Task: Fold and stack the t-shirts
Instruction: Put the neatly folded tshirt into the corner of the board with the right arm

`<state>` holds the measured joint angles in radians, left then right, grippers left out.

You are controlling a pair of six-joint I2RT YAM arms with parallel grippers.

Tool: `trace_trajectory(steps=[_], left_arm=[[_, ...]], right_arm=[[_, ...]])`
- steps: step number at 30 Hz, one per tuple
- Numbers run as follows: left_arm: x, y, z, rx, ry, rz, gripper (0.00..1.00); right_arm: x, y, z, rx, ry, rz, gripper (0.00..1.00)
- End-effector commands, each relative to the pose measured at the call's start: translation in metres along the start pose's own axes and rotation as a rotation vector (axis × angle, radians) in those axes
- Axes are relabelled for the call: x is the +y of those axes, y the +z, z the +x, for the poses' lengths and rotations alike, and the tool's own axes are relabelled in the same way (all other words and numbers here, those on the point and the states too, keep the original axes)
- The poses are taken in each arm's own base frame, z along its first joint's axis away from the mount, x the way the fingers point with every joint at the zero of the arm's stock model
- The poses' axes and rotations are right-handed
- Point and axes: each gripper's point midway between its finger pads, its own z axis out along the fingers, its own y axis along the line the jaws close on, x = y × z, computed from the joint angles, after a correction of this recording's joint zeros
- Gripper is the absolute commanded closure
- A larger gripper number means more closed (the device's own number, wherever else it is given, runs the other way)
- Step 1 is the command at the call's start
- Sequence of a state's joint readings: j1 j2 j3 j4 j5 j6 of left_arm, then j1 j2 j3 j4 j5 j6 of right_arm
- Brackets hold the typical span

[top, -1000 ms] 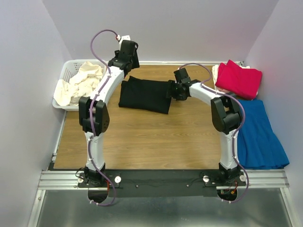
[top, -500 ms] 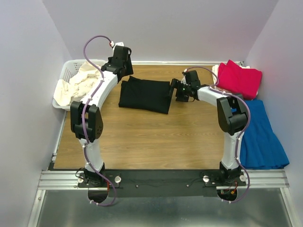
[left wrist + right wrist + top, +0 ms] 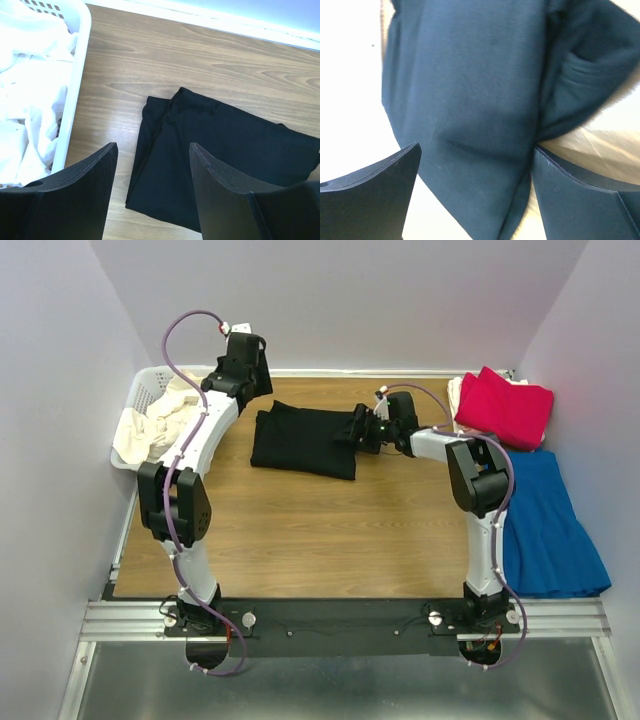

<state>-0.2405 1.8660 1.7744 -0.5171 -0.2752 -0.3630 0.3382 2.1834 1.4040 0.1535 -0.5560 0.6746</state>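
A black t-shirt (image 3: 305, 440) lies folded in a rectangle at the back middle of the table; no print shows. My left gripper (image 3: 252, 388) hovers open and empty above its left end; in the left wrist view (image 3: 152, 146) the shirt (image 3: 225, 145) lies below the fingers. My right gripper (image 3: 358, 430) is low at the shirt's right edge, open, with the black cloth (image 3: 470, 75) between and under its fingers (image 3: 395, 180). A crimson t-shirt (image 3: 505, 405) lies folded on a cream one (image 3: 458, 390) at the back right. Crumpled cream t-shirts (image 3: 165, 415) fill the basket.
The white lattice basket (image 3: 140, 390) stands at the back left; its rim (image 3: 80, 75) is just left of the black shirt. A blue cloth (image 3: 550, 525) hangs over the table's right edge. Bare wood (image 3: 300, 530) lies in front of the shirt.
My left gripper has drawn back and to the left, off the shirt's left end. My right gripper has shifted left onto the shirt's right edge. The shirt has kept its place.
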Motion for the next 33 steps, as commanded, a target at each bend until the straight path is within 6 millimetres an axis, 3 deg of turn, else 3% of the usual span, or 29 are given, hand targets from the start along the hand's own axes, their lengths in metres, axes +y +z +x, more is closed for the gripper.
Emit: trace_trajectory(steps=[1,5,9,10,12,13,15,18,24,27,33], left_arm=[[0.008,-0.018,-0.012,-0.019,-0.002,0.022,0.32],[0.007,-0.023,-0.016,-0.027,-0.012,0.038,0.32],[0.009,-0.024,-0.013,-0.022,-0.011,0.034,0.32],[0.01,-0.024,-0.012,-0.02,-0.007,0.035,0.32],[0.011,-0.024,-0.012,-0.018,-0.008,0.035,0.32],[0.01,-0.024,-0.011,-0.018,-0.008,0.038,0.32],[0.011,-0.023,-0.011,-0.016,-0.006,0.038,0.32],[0.013,-0.023,-0.011,-0.016,-0.007,0.035,0.32],[0.014,-0.023,-0.009,-0.013,-0.006,0.036,0.32],[0.014,-0.022,-0.007,-0.007,-0.009,0.038,0.32],[0.013,-0.021,-0.006,-0.004,-0.011,0.043,0.32]], right_arm=[[-0.044,0.023,0.055,0.152,0.113,0.031,0.06],[-0.045,0.033,0.06,0.183,0.123,-0.002,0.11],[-0.044,0.037,0.059,0.195,0.113,-0.026,0.27],[-0.044,0.038,0.06,0.203,0.112,-0.034,0.38],[-0.039,0.04,0.059,0.216,0.105,-0.063,0.48],[-0.039,0.041,0.063,0.233,0.111,-0.077,0.58],[-0.037,0.043,0.061,0.238,0.107,-0.093,0.66],[-0.036,0.044,0.059,0.234,0.11,-0.09,0.97],[-0.029,0.033,0.041,0.191,0.029,-0.041,0.99],[-0.037,0.022,0.03,0.179,-0.024,0.052,0.99],[-0.063,-0.026,-0.015,0.093,-0.085,0.256,0.99]])
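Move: The black t-shirt lies folded flat, its middle about 13 cm to the right hand's left, 4 cm back and 4 cm below; the open fingers stand at its right end. Roughly at the right hand's height, the red shirt is some 34 cm to its right and 4 cm farther out, and the white basket about 47 cm to its left and 3 cm out. From the left hand the t-shirt's middle is about 17 cm right, 9 cm back and 21 cm down. Leftward onto the right end of the folded t-shirt and then down, about 3 cm each way, the right hand turns slightly counter-clockwise and shuts its wide-open fingers, pinching the edge of the cloth. With the fingers kept shut, it then draws back some 2 cm to the right and barely rises, its left side rolling down about 10 degrees. ##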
